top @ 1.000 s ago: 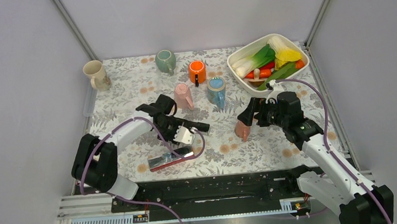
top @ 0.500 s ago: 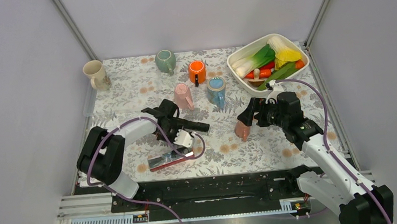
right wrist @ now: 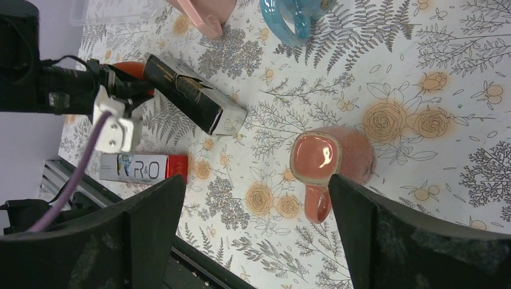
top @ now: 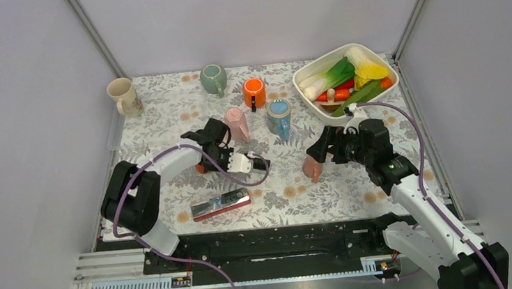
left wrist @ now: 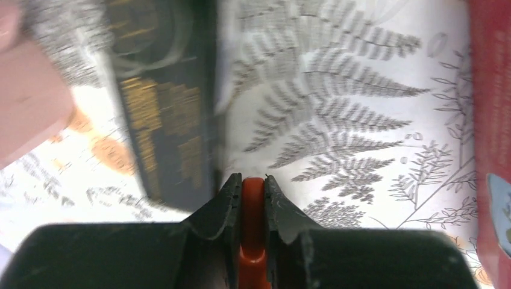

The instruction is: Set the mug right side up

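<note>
The salmon mug (top: pixel 313 167) stands upside down right of the table's middle. In the right wrist view its glossy base (right wrist: pixel 320 155) faces up and its handle (right wrist: pixel 317 206) points to the near edge. My right gripper (top: pixel 325 151) hangs open just above it; the mug lies close to the right finger (right wrist: pixel 385 241), not between the jaws (right wrist: pixel 256 180). My left gripper (top: pixel 228 158) is shut (left wrist: pixel 247 179) beside a dark box, with only a thin red-orange strip showing between its jaws. I cannot tell what the strip is.
A dark box with gold print (top: pixel 258 164) (left wrist: pixel 163 138) lies by the left gripper, a red and silver R&O packet (top: pixel 220 205) nearer the front. Pink (top: pixel 237 124), blue (top: pixel 279 118), orange (top: pixel 254 92), green (top: pixel 213 78) and cream (top: pixel 123 97) mugs stand behind. A white vegetable bowl (top: pixel 299 85) is back right.
The left gripper has closed its jaws and drawn back a little toward the far side, away from the R&O packet. The right arm and the salmon mug have not moved.
</note>
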{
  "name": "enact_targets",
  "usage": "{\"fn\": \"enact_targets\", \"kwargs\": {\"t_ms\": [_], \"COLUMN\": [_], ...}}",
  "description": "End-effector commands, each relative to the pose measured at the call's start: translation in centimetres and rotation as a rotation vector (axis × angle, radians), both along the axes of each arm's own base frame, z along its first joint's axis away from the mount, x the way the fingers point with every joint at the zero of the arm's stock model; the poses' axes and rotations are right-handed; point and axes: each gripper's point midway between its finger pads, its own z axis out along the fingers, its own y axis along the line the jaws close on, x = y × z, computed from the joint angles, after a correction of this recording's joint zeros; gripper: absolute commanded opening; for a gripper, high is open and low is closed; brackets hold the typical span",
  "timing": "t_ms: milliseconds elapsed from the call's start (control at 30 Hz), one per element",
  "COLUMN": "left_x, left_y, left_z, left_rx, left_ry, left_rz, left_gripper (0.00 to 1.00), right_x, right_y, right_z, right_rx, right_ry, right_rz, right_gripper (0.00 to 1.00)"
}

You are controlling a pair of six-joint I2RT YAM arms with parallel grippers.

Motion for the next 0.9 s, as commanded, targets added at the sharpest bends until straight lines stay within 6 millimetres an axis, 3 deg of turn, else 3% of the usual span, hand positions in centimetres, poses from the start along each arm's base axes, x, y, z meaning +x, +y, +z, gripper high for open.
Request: {"fn": "enact_targets", "kwargs": {"t_ms": [0, 267, 400, 533, 633, 867], "left_x": [2.7, 3.6, 4.4, 2.7, 1.7, 1.6], "left_y": [-2.1, -3.1, -4.9, -6.7, -7.9, -9.5], "left_z": [5.0, 9.9, 14.4, 17.8, 20.2, 27.3], "left_rx": [-0.2, -0.473, -0.647, -0.77, -0.857, -1.07], "left_ry": [-0.04, 0.04, 0.05, 0.137, 0.194, 0.22], "left_rz": [0.182, 0.432, 0.534, 0.526, 0.532, 0.614], "left_gripper": [0.0, 0.0, 0.0, 0.0, 0.0, 0.0], "right_x": [-0.3, -0.4, -0.5, -0.9, -1.2, -1.4], "right_y": [0.4, 1.0, 2.1, 3.7, 6.2, 16.0], "right_z": [1.5, 1.7, 3.5, 5.8, 7.3, 11.5], "right_rx": [0.025, 0.039, 0.044, 0.054, 0.095, 0.218], "right_ry": [-0.04, -0.026, -0.069, -0.127, -0.168, -0.272], "right_rz": [0.021, 0.045, 0.085, 0.142, 0.208, 0.395], "right_gripper": [0.99, 0.99, 0.99, 0.99, 0.99, 0.99]}}
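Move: The left fingers already hold the small red mug; its body sits about 3 cm to their left, level with them. The black box's middle lies some 10 cm to the left hand's right and 1 cm ahead, the pink mug about 13 cm ahead and 9 cm right, and the red-white box 11 cm back and 2 cm right. From the open right hand, the red mug is about 37 cm left, 4 cm ahead and 14 cm lower. The left hand keeps its pinch on the small red mug, apparently by the handle, and carries it up about 20 cm, first easing some 3 cm forward and then swinging right over the near side of the pink mug and the black box, while the wrist rolls about 50 degrees so the fingers swing from pointing down towards the right, with a counter-clockwise turn as well. After waiting at first, the right hand, still wide open and empty, sweeps left and up towards the left gripper and its mug, with a slight counter-clockwise turn. ##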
